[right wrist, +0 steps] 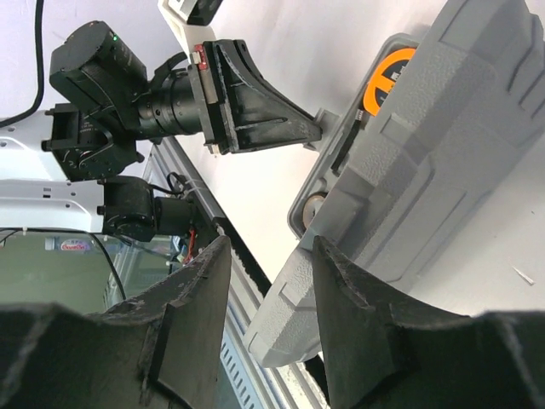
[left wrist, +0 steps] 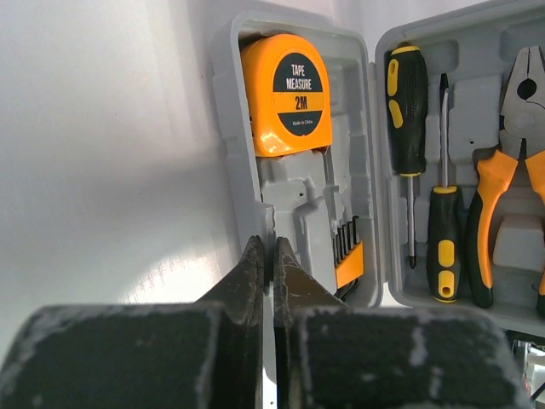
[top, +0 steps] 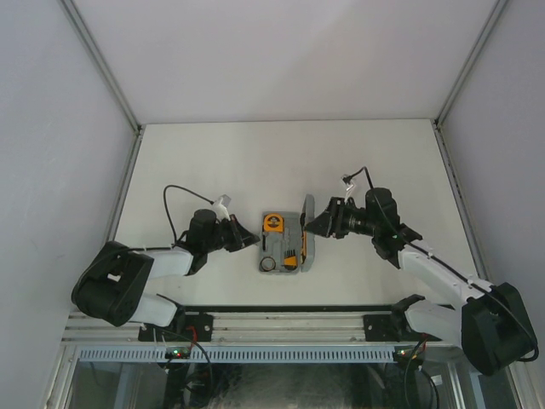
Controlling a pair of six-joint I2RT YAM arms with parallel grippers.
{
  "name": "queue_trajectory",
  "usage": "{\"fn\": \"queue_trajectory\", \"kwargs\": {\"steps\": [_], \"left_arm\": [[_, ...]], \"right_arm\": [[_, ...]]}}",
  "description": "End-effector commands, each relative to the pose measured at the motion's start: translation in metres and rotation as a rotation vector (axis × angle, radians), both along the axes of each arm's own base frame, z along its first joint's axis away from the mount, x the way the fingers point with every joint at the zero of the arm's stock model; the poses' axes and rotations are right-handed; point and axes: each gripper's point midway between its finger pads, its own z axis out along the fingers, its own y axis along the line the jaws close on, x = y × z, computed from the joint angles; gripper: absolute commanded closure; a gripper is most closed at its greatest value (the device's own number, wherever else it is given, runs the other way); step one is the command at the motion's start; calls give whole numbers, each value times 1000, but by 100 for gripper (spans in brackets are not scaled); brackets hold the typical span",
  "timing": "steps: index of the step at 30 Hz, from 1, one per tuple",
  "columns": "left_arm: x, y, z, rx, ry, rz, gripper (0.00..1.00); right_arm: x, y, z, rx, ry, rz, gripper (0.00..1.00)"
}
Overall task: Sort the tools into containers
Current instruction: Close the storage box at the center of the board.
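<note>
The grey tool case (top: 294, 267) lies mid-table with its lid (top: 309, 232) raised on the right. In the left wrist view the base (left wrist: 294, 196) holds the orange tape measure (left wrist: 289, 94) and a strip of bits (left wrist: 347, 256). The lid (left wrist: 464, 94) carries two screwdrivers (left wrist: 407, 111) (left wrist: 444, 247) and orange-handled pliers (left wrist: 498, 179). A small black ring (top: 269, 263) sits in the base's near end. My left gripper (left wrist: 266, 245) (top: 253, 241) is shut on the case's left edge. My right gripper (right wrist: 271, 243) (top: 317, 223) stands open behind the lid (right wrist: 443, 128), one finger (right wrist: 358, 324) against the lid's outer face.
A metal rail (top: 281, 328) runs along the near table edge, between the two arm bases. Grey enclosure walls (top: 51, 153) stand on the left, right and back. The left arm's wrist (right wrist: 128, 77) shows in the right wrist view, across the case.
</note>
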Motion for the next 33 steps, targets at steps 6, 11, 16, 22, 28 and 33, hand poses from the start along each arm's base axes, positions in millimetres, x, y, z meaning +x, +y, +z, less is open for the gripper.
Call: {"fn": "queue_trajectory", "kwargs": {"steps": [6, 11, 16, 22, 28, 33], "left_arm": [[-26, 2, -25, 37, 109, -36, 100], [-25, 2, -26, 37, 114, -32, 100], [-26, 1, -27, 38, 121, -36, 100], [-26, 2, -28, 39, 120, -32, 100], [-25, 3, -26, 40, 116, -20, 100], [-24, 4, -24, 36, 109, -13, 100]], "right_arm": [[4, 20, 5, 37, 18, -4, 57], [6, 31, 2, 39, 29, 3, 58], [11, 46, 5, 58, 23, 24, 59], [20, 66, 17, 92, 12, 75, 59], [24, 86, 48, 100, -47, 151, 60], [25, 87, 54, 19, -89, 148, 61]]}}
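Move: The lid stands nearly upright just beyond the right fingertips, its middle about 1 cm left of that hand, 5 cm back and 6 cm below. From the right hand the tray's middle lies some 6 cm left, 5 cm back and 13 cm down, and the tape measure 8 cm left, level, 12 cm down. From the left hand the lid is about 12 cm right, level and 4 cm higher; the tray's middle is 6 cm right, level. Push the lid's outer face over with the right fingertips, sweeping about 8 cm left across the tray, fingers staying part open; near the end, ease slightly forward and lift about 4 cm clear. Keep the left gripper shut on the tab at the tray's left wall, practically still. ##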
